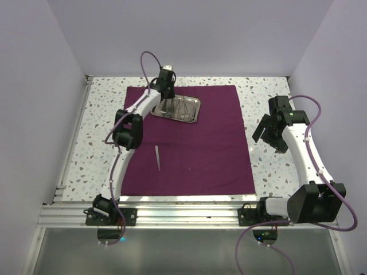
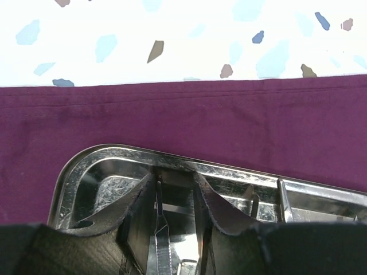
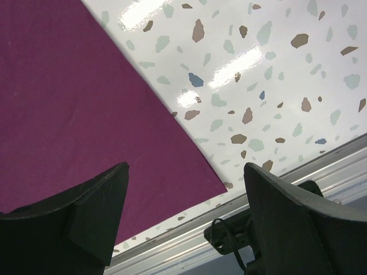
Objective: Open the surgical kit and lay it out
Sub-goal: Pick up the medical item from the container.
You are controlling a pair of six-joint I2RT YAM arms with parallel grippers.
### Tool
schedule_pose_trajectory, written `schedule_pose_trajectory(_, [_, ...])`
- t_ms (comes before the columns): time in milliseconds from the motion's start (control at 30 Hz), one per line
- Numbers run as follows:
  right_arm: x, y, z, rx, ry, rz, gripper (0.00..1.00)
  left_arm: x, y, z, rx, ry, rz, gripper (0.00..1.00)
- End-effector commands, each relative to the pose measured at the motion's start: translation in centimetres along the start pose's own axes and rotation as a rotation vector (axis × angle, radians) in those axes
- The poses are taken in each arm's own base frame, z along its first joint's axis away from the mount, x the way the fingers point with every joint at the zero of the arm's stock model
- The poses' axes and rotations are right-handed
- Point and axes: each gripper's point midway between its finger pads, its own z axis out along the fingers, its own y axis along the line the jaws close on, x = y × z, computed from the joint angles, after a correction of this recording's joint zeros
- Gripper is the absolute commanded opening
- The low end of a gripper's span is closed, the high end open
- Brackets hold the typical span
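Observation:
The dark purple cloth [image 1: 212,149] lies spread flat on the table. At its far edge sits the shiny steel tray [image 1: 195,100] with slim metal instruments [image 1: 184,109] inside. My left gripper [image 1: 167,102] reaches down into the tray's left end. In the left wrist view its fingers [image 2: 140,200] stand apart astride one slim flat instrument [image 2: 159,240], which lies close to the left finger; a gap shows on its right side. A single thin instrument [image 1: 157,157] rests alone on the cloth nearer me. My right gripper [image 1: 268,137] hovers open beyond the cloth's right edge, holding nothing.
Speckled terrazzo tabletop [image 1: 269,172] borders the cloth [image 3: 69,103] on all sides. White walls close in the left, back and right. An aluminium rail [image 1: 183,215] runs along the near edge, and it shows with a cable mount [image 3: 229,232] under the right gripper [image 3: 184,167].

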Motion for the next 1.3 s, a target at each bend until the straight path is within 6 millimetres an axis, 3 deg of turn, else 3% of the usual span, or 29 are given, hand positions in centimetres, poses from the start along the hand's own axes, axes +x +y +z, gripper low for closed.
schedule_pose_trajectory(0, [0.1,-0.4,-0.2,0.011,-0.008,-0.011,0.85,5.2,0.5,1.4,-0.027,0.124,0.056,0.35])
schedule_pose_trajectory(367, [0.9,-0.7,0.3,0.015,0.003,-0.02,0.85,6.7,2.3,1.5,-0.108,0.162,0.082,0.27])
schedule_pose_trajectory(833, [0.9,-0.3,0.8,0.008,0.01,-0.014,0.85,13.7,4.6,1.5,-0.166,0.393,0.145,0.07])
schedule_pose_trajectory(1067, [1.2,0.0,1.2,-0.013,0.015,-0.003,0.85,15.3,4.8,0.4,-0.166,0.466,0.169,0.0])
schedule_pose_trajectory(1167, [1.2,0.2,1.2,-0.024,0.013,0.0,0.85,15.2,3.9,-0.1,-0.122,0.471,0.142,0.0])
schedule_pose_trajectory(1267, [1.1,0.5,1.0,-0.039,0.008,0.003,0.85,12.3,2.0,-0.9,-0.037,0.413,0.104,0.0])
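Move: The medical item I want lies in the tray, its far end already between my left fingers. Its middle is about 5 cm back, 1 cm to the left and 1 cm below that hand. The tray's middle is some 5 cm back and 4 cm right of my left hand, the scissors about 6 cm back and 8 cm right. From my right hand the item lies roughly 33 cm ahead, 41 cm left and 15 cm lower. My left fingers, partly open around the item's far end, close fully on it while that hand sinks about 1 cm into the tray, eases about 1 cm left after a tiny drift right, and rolls some 5 degrees, left side up. With the fingers shut I draw back just under a centimetre. My open right hand sinks about 2 cm, clear of everything. ##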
